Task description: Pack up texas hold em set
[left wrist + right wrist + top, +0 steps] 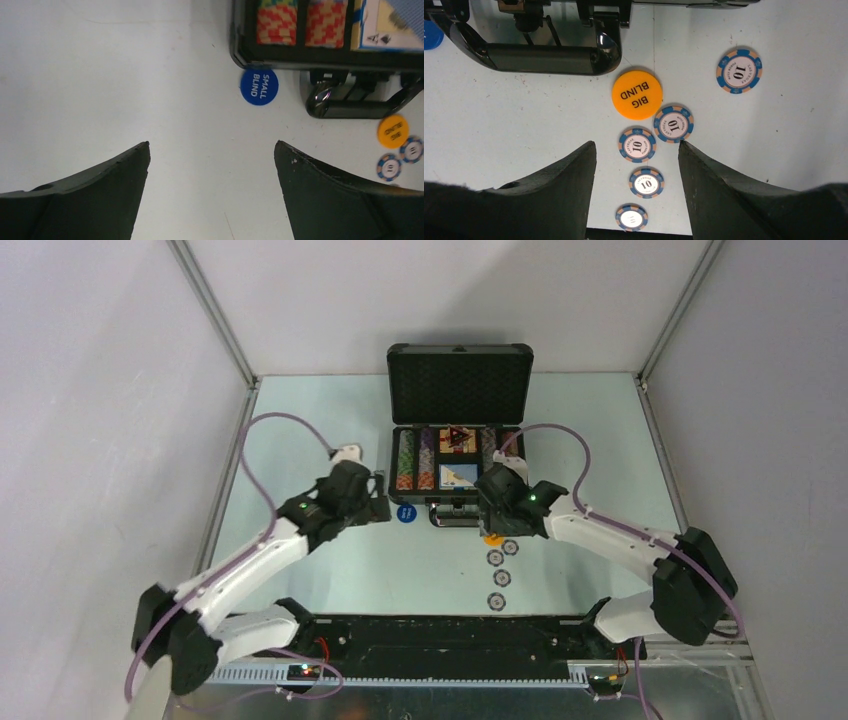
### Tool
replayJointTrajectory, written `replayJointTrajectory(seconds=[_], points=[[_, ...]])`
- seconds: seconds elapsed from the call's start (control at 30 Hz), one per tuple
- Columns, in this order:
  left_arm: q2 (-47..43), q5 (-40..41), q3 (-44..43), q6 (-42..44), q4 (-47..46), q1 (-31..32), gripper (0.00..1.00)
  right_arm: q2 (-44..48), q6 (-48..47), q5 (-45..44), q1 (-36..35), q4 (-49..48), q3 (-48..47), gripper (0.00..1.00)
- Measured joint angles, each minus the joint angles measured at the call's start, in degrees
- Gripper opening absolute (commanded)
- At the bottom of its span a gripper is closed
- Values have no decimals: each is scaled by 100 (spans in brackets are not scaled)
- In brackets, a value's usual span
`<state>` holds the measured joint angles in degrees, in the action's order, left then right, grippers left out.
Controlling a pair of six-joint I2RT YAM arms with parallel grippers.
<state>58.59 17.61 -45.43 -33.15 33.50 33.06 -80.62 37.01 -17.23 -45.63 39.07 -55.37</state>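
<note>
The dark briefcase [459,380] of the texas hold em set stands open at the back. Its tray holds rows of striped chips [276,22] and card boxes [457,476]. A blue SMALL BLIND button [259,86] lies by the case's front left corner. An orange BIG BLIND button [636,94] lies in front of the handle [539,52]. Several blue "10" chips [646,182] lie loose on the table near it. My right gripper [636,144] hovers open over these chips, holding nothing. My left gripper [211,145] is wide open over bare table, short of the blue button.
The loose chips run in a line [497,601] from the orange button toward the black base rail [440,635] at the near edge. One more chip [739,70] lies apart to the right. White walls enclose the table on three sides.
</note>
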Motion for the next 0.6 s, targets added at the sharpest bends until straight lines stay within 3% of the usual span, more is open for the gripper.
replayJointTrajectory(seconds=[0.27, 0.6], points=[[1810, 66, 0, -33, -984, 542, 98, 695, 2, 22, 61, -4, 426, 66], [3025, -42, -92, 111, -1864, 632, 96, 990, 4, 116, 179, -2, 726, 66]])
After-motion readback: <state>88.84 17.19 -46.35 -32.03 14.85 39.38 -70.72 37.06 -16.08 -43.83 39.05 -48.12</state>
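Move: The small blind disc lies on the table about 8 cm to my left hand's right, some 5 cm ahead and 13 cm below it. The case stands just beyond the disc, its middle about 11 cm farther out and 12 cm right of the disc; its handle is about 12 cm right of the disc and nearly level with it. From my right hand the disc is roughly 20 cm left, 9 cm ahead and 8 cm below. I sink my left hand about 11 cm towards the small blind disc while carrying it some 6 cm right and a little forward, fingers wide open, tipping them about 10 degrees more downward. Meanwhile my empty right hand, still half open, backs off some 3 cm to the right and rear, away from the case handle and the big blind. ##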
